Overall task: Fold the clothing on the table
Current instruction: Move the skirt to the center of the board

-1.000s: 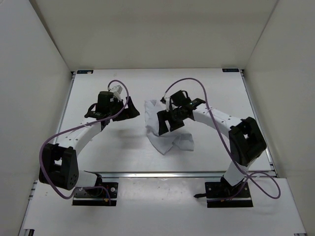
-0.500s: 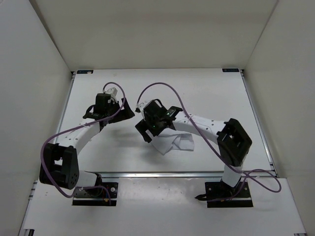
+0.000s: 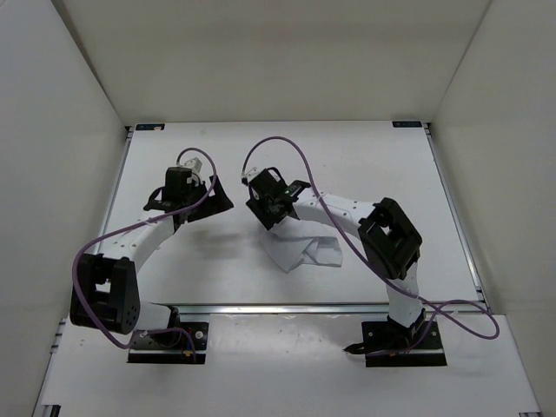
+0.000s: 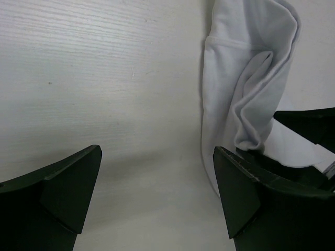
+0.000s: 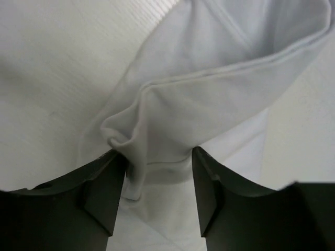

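Observation:
The clothing [image 3: 314,252] is a crumpled white garment lying mid-table. My right gripper [image 3: 268,211] hangs over its upper left end. In the right wrist view a bunched fold of the clothing [image 5: 209,89] sits between the right gripper's [image 5: 157,159] parted fingers and touches both, with a gap still showing. My left gripper [image 3: 221,196] stands wide open just left of the garment, over bare table [image 3: 365,165]. In the left wrist view the left gripper [image 4: 157,157] has nothing between its fingers; the raised fold of the clothing [image 4: 246,68] is at the upper right.
White walls [image 3: 78,104] enclose the table on three sides. A metal rail [image 3: 287,306] runs along the near edge, by both arm bases. Purple cables [image 3: 278,143] loop above the wrists. The right arm's dark fingers [image 4: 309,123] show at the right edge of the left wrist view.
My right arm has swung left across the garment, bunching its upper part toward the left. Its jaws opened wider, then narrowed round the fold. The left gripper drew slightly left.

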Tool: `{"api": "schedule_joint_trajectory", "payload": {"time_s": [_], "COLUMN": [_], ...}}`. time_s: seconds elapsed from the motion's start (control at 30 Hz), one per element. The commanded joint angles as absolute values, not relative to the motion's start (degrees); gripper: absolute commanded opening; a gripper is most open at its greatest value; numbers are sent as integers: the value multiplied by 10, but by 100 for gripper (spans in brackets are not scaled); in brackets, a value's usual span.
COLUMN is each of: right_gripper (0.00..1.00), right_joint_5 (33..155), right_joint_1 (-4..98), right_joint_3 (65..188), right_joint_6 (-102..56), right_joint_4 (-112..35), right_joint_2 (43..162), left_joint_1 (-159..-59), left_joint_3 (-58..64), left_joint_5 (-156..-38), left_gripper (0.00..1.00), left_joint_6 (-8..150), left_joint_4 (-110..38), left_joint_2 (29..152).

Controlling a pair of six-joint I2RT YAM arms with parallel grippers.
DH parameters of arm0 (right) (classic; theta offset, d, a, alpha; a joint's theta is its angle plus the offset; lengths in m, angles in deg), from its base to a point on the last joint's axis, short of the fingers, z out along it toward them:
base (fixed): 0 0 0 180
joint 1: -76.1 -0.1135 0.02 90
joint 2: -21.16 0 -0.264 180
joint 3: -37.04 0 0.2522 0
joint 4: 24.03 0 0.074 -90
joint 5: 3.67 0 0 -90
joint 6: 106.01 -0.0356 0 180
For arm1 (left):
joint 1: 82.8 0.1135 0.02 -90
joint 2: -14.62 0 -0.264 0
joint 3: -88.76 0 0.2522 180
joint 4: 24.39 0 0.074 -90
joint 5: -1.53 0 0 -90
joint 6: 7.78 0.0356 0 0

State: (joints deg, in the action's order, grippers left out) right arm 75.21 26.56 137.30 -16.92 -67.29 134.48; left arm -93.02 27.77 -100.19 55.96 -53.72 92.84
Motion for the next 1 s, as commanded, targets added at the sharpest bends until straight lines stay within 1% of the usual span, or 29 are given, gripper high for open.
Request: {"api": "schedule_joint_trajectory", "payload": {"time_s": [0.0, 0.03, 0.07, 0.1, 0.17, 0.27, 0.33, 0.4, 0.5, 0.53, 0.63, 0.7, 0.83, 0.97], "right_gripper": [46, 40, 28, 24, 14, 10, 6, 5, 5, 4, 3, 2, 2, 2], "right_joint_5": [731, 721, 717, 717, 718, 727, 748, 783, 880, 929, 1021, 1047, 1076, 1092], "right_joint_1": [264, 268, 272, 276, 293, 328, 366, 399, 447, 469, 488, 478, 453, 417], "right_joint_3": [1413, 1416, 1418, 1419, 1424, 1428, 1425, 1416, 1399, 1391, 1366, 1341, 1323, 1311], "right_joint_6": [-165, -164, -165, -165, -164, -165, -147, -144, -144, -148, -150, -143, -154, -186], "right_joint_4": [-635, -635, -635, -637, -644, -654, -645, -641, -629, -625, -616, -610, -604, -605], "right_joint_2": [1361, 1364, 1364, 1361, 1351, 1313, 1290, 1273, 1245, 1239, 1226, 1215, 1206, 1192], "left_joint_1": [-926, -924, -924, -925, -932, -944, -953, -970, -978, -987, -1003, -1013, -1015, -1022], "left_joint_3": [284, 290, 291, 291, 281, 258, 246, 230, 199, 190, 160, 129, 56, 21], "left_joint_5": [-1029, -1033, -1043, -1052, -1062, -1068, -1074, -1081, -1093, -1105, -1136, -1144, -1167, -1178], "left_gripper": [99, 99, 98, 99, 98, 98, 99, 99, 98, 98, 99, 98, 99, 98], "left_joint_6": [549, 546, 544, 541, 538, 537, 533, 529, 525, 528, 531, 542, 544, 523], "left_joint_4": [-502, -496, -484, -475, -462, -446, -429, -398, -346, -323, -269, -233, -210, -149], "left_joint_2": [928, 930, 935, 942, 956, 983, 1003, 1030, 1080, 1100, 1149, 1174, 1242, 1285]}}
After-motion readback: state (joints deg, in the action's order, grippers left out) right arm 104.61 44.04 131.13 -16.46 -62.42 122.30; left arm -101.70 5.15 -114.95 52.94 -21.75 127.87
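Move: The skirt's bunched left end is between my right fingers. The skirt's middle is about 9 cm to their right, 6 cm back and 2 cm below, and the middle of the table is roughly 5 cm to their right and level with them. From my left hand the skirt's middle is some 18 cm to the right, 8 cm back and about 5 cm below. My right fingers finish closing and pinch the skirt's end. The hand hauls it forward, right and up, about 10 cm each way, then swings back and left some 7 cm while staying high, left side tilted up. My left hand, open and empty, dips slightly and sweeps about 15 cm right and 13 cm forward to the far side of my right hand, turning clockwise. ##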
